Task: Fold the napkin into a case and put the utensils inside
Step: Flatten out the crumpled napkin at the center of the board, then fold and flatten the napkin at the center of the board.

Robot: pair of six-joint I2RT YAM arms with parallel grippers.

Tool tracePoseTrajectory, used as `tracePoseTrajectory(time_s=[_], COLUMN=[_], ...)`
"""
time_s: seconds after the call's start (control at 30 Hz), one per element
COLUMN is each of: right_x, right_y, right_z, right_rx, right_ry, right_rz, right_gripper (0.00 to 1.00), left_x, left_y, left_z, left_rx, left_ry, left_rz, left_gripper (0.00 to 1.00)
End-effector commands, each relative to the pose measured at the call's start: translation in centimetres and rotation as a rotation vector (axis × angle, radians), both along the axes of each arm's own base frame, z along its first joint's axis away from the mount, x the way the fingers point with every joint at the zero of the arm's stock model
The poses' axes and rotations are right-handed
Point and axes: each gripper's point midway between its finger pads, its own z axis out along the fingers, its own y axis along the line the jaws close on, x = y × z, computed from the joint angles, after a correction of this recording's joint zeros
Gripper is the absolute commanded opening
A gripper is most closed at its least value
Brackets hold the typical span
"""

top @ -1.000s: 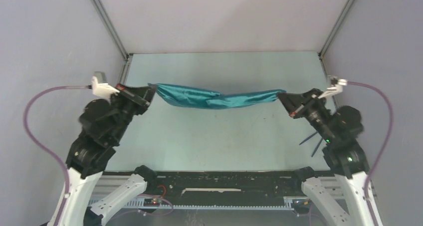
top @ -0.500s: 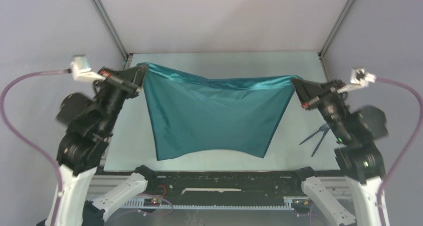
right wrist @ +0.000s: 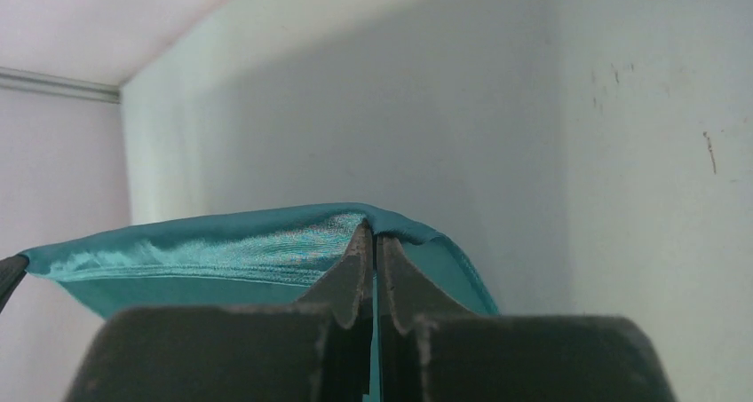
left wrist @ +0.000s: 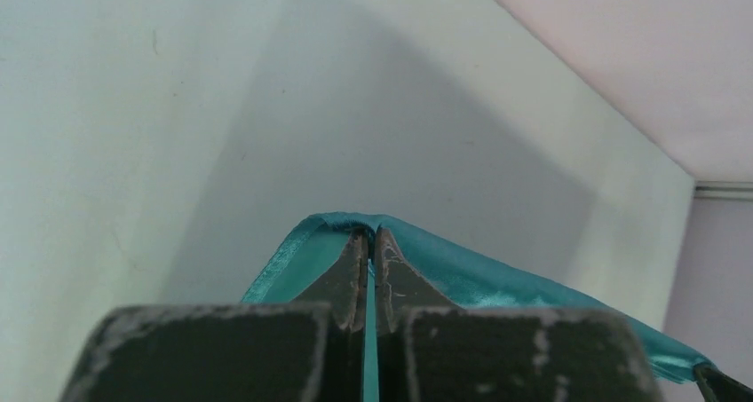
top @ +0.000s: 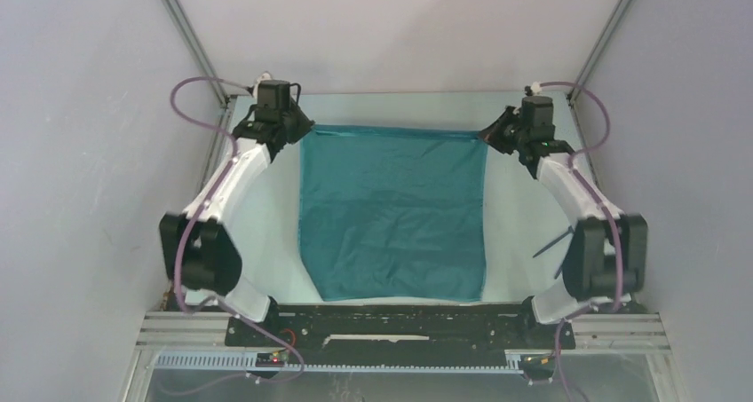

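The teal napkin [top: 393, 211] is spread open and nearly square over the middle of the table, its far edge pulled taut in the air between both grippers. My left gripper [top: 305, 132] is shut on the far left corner; in the left wrist view the cloth [left wrist: 462, 264] wraps over the pinched tips of that left gripper [left wrist: 369, 235]. My right gripper [top: 487, 135] is shut on the far right corner, where the satin [right wrist: 222, 247] drapes over the tips of the right gripper [right wrist: 373, 235]. The utensils [top: 557, 248], thin and dark, lie at the right, mostly hidden behind the right arm.
The pale table [top: 266, 233] ends at grey walls on the left, right and back. A black and metal rail [top: 400, 318] with the arm bases runs along the near edge. Both arms stretch far out toward the back wall.
Both arms have swung from the near middle to the far end of the table. The napkin went from a bunched hanging strip to an open sheet with its far edge still held above the table.
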Motion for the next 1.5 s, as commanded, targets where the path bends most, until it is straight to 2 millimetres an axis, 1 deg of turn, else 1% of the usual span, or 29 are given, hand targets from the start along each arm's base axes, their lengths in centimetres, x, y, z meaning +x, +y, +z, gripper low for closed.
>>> tracePoseTrajectory(time_s=[0.0, 0.03, 0.1, 0.13, 0.2, 0.23, 0.33, 0.4, 0.47, 0.53, 0.63, 0.7, 0.77, 0.8, 0.87, 0.93, 1.07, 1.17, 1.3, 1.4, 1.47], right_x=[5.3, 6.2, 7.8, 8.5, 9.3, 9.6, 10.1, 10.2, 10.0, 9.5, 7.6, 5.4, 2.7, 1.0, -1.7, -4.1, -8.0, -10.7, -13.2, -14.2, -14.6], right_y=[-0.2, -0.2, 0.2, 0.4, 1.1, 1.3, 1.8, 2.0, 1.7, 1.3, 1.0, 1.0, 1.4, 1.6, 1.7, 1.3, 0.9, 0.9, 0.2, -0.2, -0.2], right_z=[-0.3, -1.1, -3.1, -3.3, -4.8, -5.4, -6.2, -6.2, -6.1, -6.0, -5.7, -6.0, -6.6, -7.4, -8.4, -9.3, -10.9, -12.8, -14.9, -16.0, -16.2], right_rx=[0.012, 0.006, 0.01, 0.017, 0.037, 0.045, 0.059, 0.054, 0.045, 0.044, 0.046, 0.052, 0.079, 0.09, 0.077, 0.049, 0.018, 0.016, 0.005, 0.016, 0.014], right_ry=[-0.068, -0.055, -0.017, -0.01, 0.021, 0.032, 0.049, 0.054, 0.063, 0.084, 0.146, 0.218, 0.299, 0.339, 0.383, 0.416, 0.45, 0.486, 0.513, 0.538, 0.549], right_rz=[0.013, 0.02, 0.048, 0.06, 0.089, 0.099, 0.119, 0.122, 0.123, 0.118, 0.122, 0.128, 0.139, 0.149, 0.162, 0.161, 0.173, 0.187, 0.183, 0.177, 0.179], right_gripper=[0.0, 0.0, 0.0, 0.0, 0.0, 0.0, 0.0, 0.0, 0.0, 0.0, 0.0, 0.0, 0.0, 0.0, 0.0, 0.0, 0.0, 0.0, 0.0, 0.0, 0.0], left_x=[5.4, 6.4, 7.8, 8.2, 8.7, 9.0, 9.4, 9.2, 9.0, 8.3, 6.0, 3.6, 1.0, -0.4, -3.0, -6.2, -10.8, -13.9, -16.9, -18.1, -18.7], left_y=[-1.0, -1.1, -1.8, -2.0, -2.1, -2.2, -2.4, -2.6, -2.8, -2.7, -2.5, -2.4, -2.4, -2.5, -2.5, -2.2, -2.1, -2.3, -2.8, -3.1, -3.3], left_z=[-3.3, -4.6, -6.6, -7.5, -8.5, -8.7, -9.1, -9.3, -9.0, -8.8, -9.3, -10.1, -10.9, -10.7, -11.2, -12.8, -14.8, -16.6, -18.2, -19.3, -19.6], left_rx=[-0.075, -0.074, -0.095, -0.108, -0.124, -0.125, -0.134, -0.134, -0.133, -0.128, -0.156, -0.173, -0.181, -0.187, -0.182, -0.162, -0.162, -0.163, -0.172, -0.169, -0.178], left_ry=[0.005, 0.025, 0.058, 0.075, 0.083, 0.077, 0.081, 0.085, 0.083, 0.098, 0.149, 0.208, 0.259, 0.263, 0.285, 0.328, 0.383, 0.425, 0.458, 0.478, 0.49], left_rz=[-0.061, -0.064, -0.1, -0.107, -0.11, -0.113, -0.135, -0.148, -0.174, -0.176, -0.154, -0.147, -0.16, -0.171, -0.195, -0.211, -0.229, -0.24, -0.24, -0.237, -0.242], left_gripper=[0.0, 0.0, 0.0, 0.0, 0.0, 0.0, 0.0, 0.0, 0.0, 0.0, 0.0, 0.0, 0.0, 0.0, 0.0, 0.0, 0.0, 0.0, 0.0, 0.0, 0.0])
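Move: The napkin is stretched in the air between the two shut grippers, each holding one corner of its far edge. The board's center, where it is being taken, lies about 14 cm back, 17 cm right and 23 cm below the left hand, and some 14 cm back, 15 cm left and 19 cm below the right. The napkin's free edge trails roughly 27 cm behind the left hand, 15 cm right and 16 cm lower. The utensils lie about 22 cm back, 13 cm right and 19 cm below the right hand. The napkin, still pinched by its two corners, is first carried forward and down by both arms, about 8 cm out and 9 to 14 cm lower. After a brief hold, both hands pull the held edge back towards their bases, some 25 cm and sinking, over the cloth's lower part. The fingers stay shut and tip further down by about 30 degrees. ##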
